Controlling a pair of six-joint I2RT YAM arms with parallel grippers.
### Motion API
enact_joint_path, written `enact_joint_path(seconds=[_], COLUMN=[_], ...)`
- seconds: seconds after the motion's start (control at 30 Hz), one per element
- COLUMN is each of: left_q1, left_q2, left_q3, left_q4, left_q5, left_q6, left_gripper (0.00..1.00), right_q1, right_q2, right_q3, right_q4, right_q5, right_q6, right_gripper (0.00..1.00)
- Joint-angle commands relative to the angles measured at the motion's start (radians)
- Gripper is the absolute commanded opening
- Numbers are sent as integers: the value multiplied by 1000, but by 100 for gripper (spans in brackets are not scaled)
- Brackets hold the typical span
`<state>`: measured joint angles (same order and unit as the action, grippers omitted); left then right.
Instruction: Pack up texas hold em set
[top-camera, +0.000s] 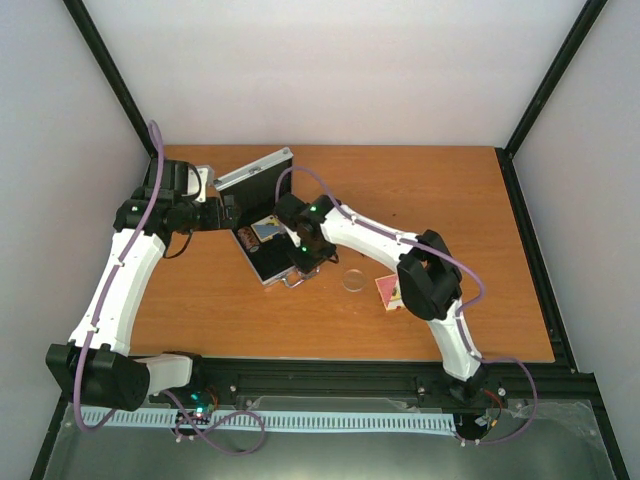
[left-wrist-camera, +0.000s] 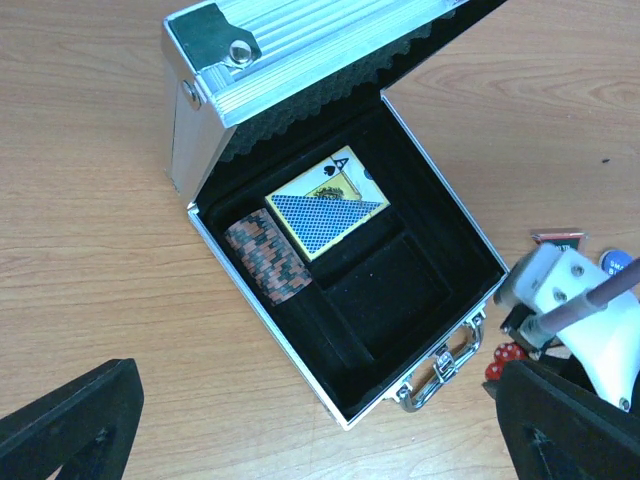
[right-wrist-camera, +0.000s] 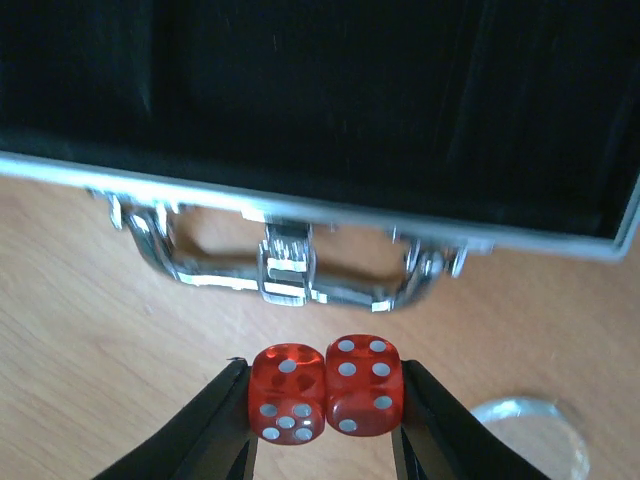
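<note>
The silver ribbed case (top-camera: 262, 262) lies open with its lid (top-camera: 254, 170) raised. In the left wrist view its black lining (left-wrist-camera: 385, 290) holds the blue-yellow card pack (left-wrist-camera: 325, 205) and a dark chip stack (left-wrist-camera: 268, 258). My right gripper (right-wrist-camera: 325, 420) is shut on two red dice (right-wrist-camera: 325, 390), just in front of the case handle (right-wrist-camera: 280, 270) and above the table. The dice also show in the left wrist view (left-wrist-camera: 498, 358). My left gripper (left-wrist-camera: 320, 440) is open wide and empty, hovering over the case's near corner. The red card pack (top-camera: 390, 292) and the clear disc (top-camera: 353, 281) lie on the table.
The wooden table (top-camera: 450, 200) is ringed by a black frame and white walls. The right arm (top-camera: 380, 235) reaches across the middle to the case. The clear disc also shows at the right wrist view's lower right (right-wrist-camera: 530, 425).
</note>
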<state>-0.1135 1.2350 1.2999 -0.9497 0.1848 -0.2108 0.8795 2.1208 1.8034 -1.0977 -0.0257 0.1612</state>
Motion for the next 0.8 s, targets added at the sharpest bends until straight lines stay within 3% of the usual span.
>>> enact_joint_path(seconds=[0.0,0.4,0.77], left_q1=[-2,-2,-2], left_q2=[0,-4,1], left_q3=[18,22,17], left_q4=[6,-12,-23], left_q5=[2,-3,6], left_q6=[24,37,41], left_gripper=[100,100,100], right_q1=[-1,-19,-26], right_q2=[83,295,357], right_q3=[164,477,494], right_q4=[-47,-28,99], right_q5=[33,42,10], right_q6=[-18,0,60], right_gripper=[36,36,37])
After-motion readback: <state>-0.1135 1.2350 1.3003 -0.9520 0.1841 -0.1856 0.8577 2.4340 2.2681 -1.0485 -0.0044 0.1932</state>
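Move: The right hand holds the two red dice just off the silver case's handle end. The empty compartment is some 6 cm ahead, 6 cm left and 5 cm below; the blue card deck lies about 11 cm ahead and 10 cm left, the chip stack 9 cm ahead and 15 cm left, and the case handle 1 cm back and 3 cm left. From the left hand, that compartment is roughly 2 cm ahead, 10 cm right and 23 cm below. Still pinching both dice side by side, the right hand carries them in over the case's front rim, forward and left by about 11 cm in all, towards the empty compartment beside the card deck. It rises slightly at first, then sinks back to nearly its starting height, while the wrist tilts some 10 degrees so that the fingertips swing forward and left. The grip stays unchanged. ##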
